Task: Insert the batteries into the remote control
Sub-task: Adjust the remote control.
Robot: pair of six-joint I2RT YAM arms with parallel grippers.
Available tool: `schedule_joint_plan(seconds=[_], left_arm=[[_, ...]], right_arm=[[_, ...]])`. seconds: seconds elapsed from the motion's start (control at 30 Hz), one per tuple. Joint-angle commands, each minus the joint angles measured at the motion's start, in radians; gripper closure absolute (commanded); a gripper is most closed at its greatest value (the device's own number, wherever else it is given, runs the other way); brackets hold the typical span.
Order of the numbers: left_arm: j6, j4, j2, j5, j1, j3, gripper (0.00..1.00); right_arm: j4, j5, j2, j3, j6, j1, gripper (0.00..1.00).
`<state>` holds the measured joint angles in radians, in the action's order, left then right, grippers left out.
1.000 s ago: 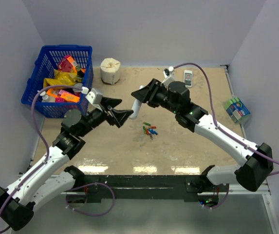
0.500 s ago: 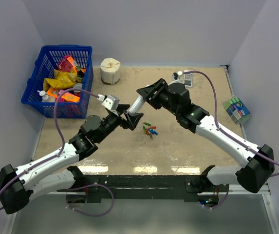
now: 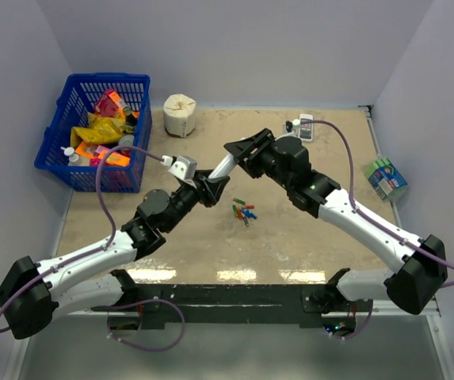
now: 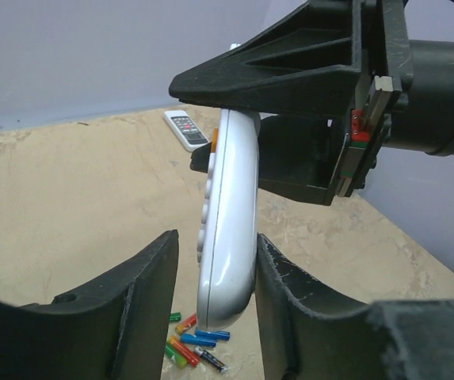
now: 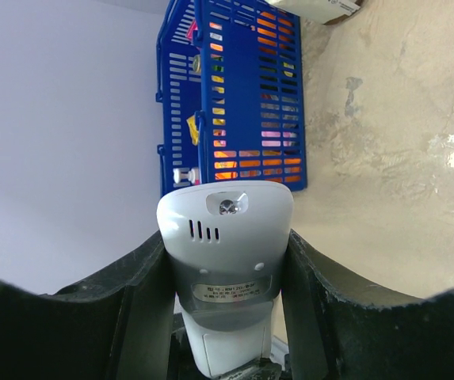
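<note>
The silver-white remote control (image 3: 220, 168) hangs above the table, and my right gripper (image 3: 238, 150) is shut on its upper end. In the right wrist view its plain back (image 5: 227, 253) sits tight between both fingers. My left gripper (image 3: 215, 186) straddles the remote's lower end (image 4: 230, 229). The right finger (image 4: 290, 285) touches the remote, while a gap shows at the left finger (image 4: 143, 285), so it is open around the remote. The batteries (image 3: 244, 211), small green, red, blue and orange cylinders, lie loose on the table below (image 4: 191, 344).
A blue basket (image 3: 92, 131) of packets stands at the back left, with a paper roll (image 3: 180, 115) beside it. A short white handset (image 3: 306, 127) lies at the back right. A green-blue pack (image 3: 385, 177) sits by the right wall.
My left arm has reached right and down to the remote, and its jaws have narrowed around the lower end. The right arm has shifted only slightly, still holding the remote.
</note>
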<state>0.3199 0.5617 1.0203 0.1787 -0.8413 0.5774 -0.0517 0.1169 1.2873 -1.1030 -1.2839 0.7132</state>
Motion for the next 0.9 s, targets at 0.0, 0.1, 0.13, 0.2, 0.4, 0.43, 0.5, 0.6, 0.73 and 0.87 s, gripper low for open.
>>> schedule_joint_plan(seconds=[0.0, 0.1, 0.13, 0.2, 0.4, 0.43, 0.5, 0.6, 0.73, 0.87], left_arm=[[-0.036, 0.104, 0.02, -0.004, -0.004, 0.029, 0.58], [-0.039, 0.099, 0.009, -0.002, -0.004, 0.029, 0.79], [-0.045, 0.078, 0.006, -0.002, -0.005, 0.035, 0.91], [-0.057, 0.032, 0.001, -0.007, -0.004, 0.07, 1.0], [-0.11, -0.241, -0.014, -0.019, 0.017, 0.22, 1.0], [-0.122, -0.317, -0.012, -0.043, 0.027, 0.24, 1.0], [-0.136, -0.4, -0.011, -0.096, 0.08, 0.308, 1.0], [-0.169, -0.56, 0.006, -0.272, 0.184, 0.407, 1.0], [-0.315, -0.874, 0.06, -0.415, 0.217, 0.591, 1.0], [-0.455, -1.039, 0.115, -0.521, 0.219, 0.714, 1.0]], right_arm=[[0.072, 0.021, -0.008, 0.009, -0.042, 0.002, 0.98], [0.069, 0.02, 0.0, -0.001, -0.014, 0.002, 0.85], [0.059, 0.024, 0.004, -0.006, 0.013, 0.002, 0.71], [0.055, 0.033, 0.006, -0.008, 0.052, -0.001, 0.57], [0.023, 0.021, -0.035, -0.041, 0.374, -0.011, 0.17], [0.009, 0.024, -0.043, -0.053, 0.479, -0.011, 0.12], [0.003, 0.026, -0.081, -0.063, 0.595, -0.017, 0.07], [0.01, -0.043, -0.135, -0.08, 0.907, -0.018, 0.02], [-0.072, -0.23, -0.19, -0.145, 1.4, -0.018, 0.02], [-0.246, -0.474, -0.18, -0.248, 1.679, -0.018, 0.02]])
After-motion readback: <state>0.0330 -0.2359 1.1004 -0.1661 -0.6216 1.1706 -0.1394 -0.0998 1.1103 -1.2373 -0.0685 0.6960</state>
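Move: The white remote stands slanted in the right fingers, its middle about 3 cm back, 3 cm left and 2 cm below that hand; its lower end is between the still-open left fingers, putting the middle some 4 cm ahead, 3 cm right and 2 cm above the left hand. The batteries lie about 5 cm ahead, 8 cm right and 27 cm below the left hand, the paper roll roughly 33 cm ahead, 14 cm left and 22 cm down. The left fingers close from half open and pinch the lower end of the remote almost in place, then carry it up about 6 cm, also a little forward and left, while the hand rolls some 20 degrees, its left side rising. Once that grip is set, the right fingers open wide and let go of the upper end, and the right hand draws off upward, right and back, about 10 cm in all, rolling some 70 degrees about its own finger line, counter-clockwise as seen from behind the hand. ##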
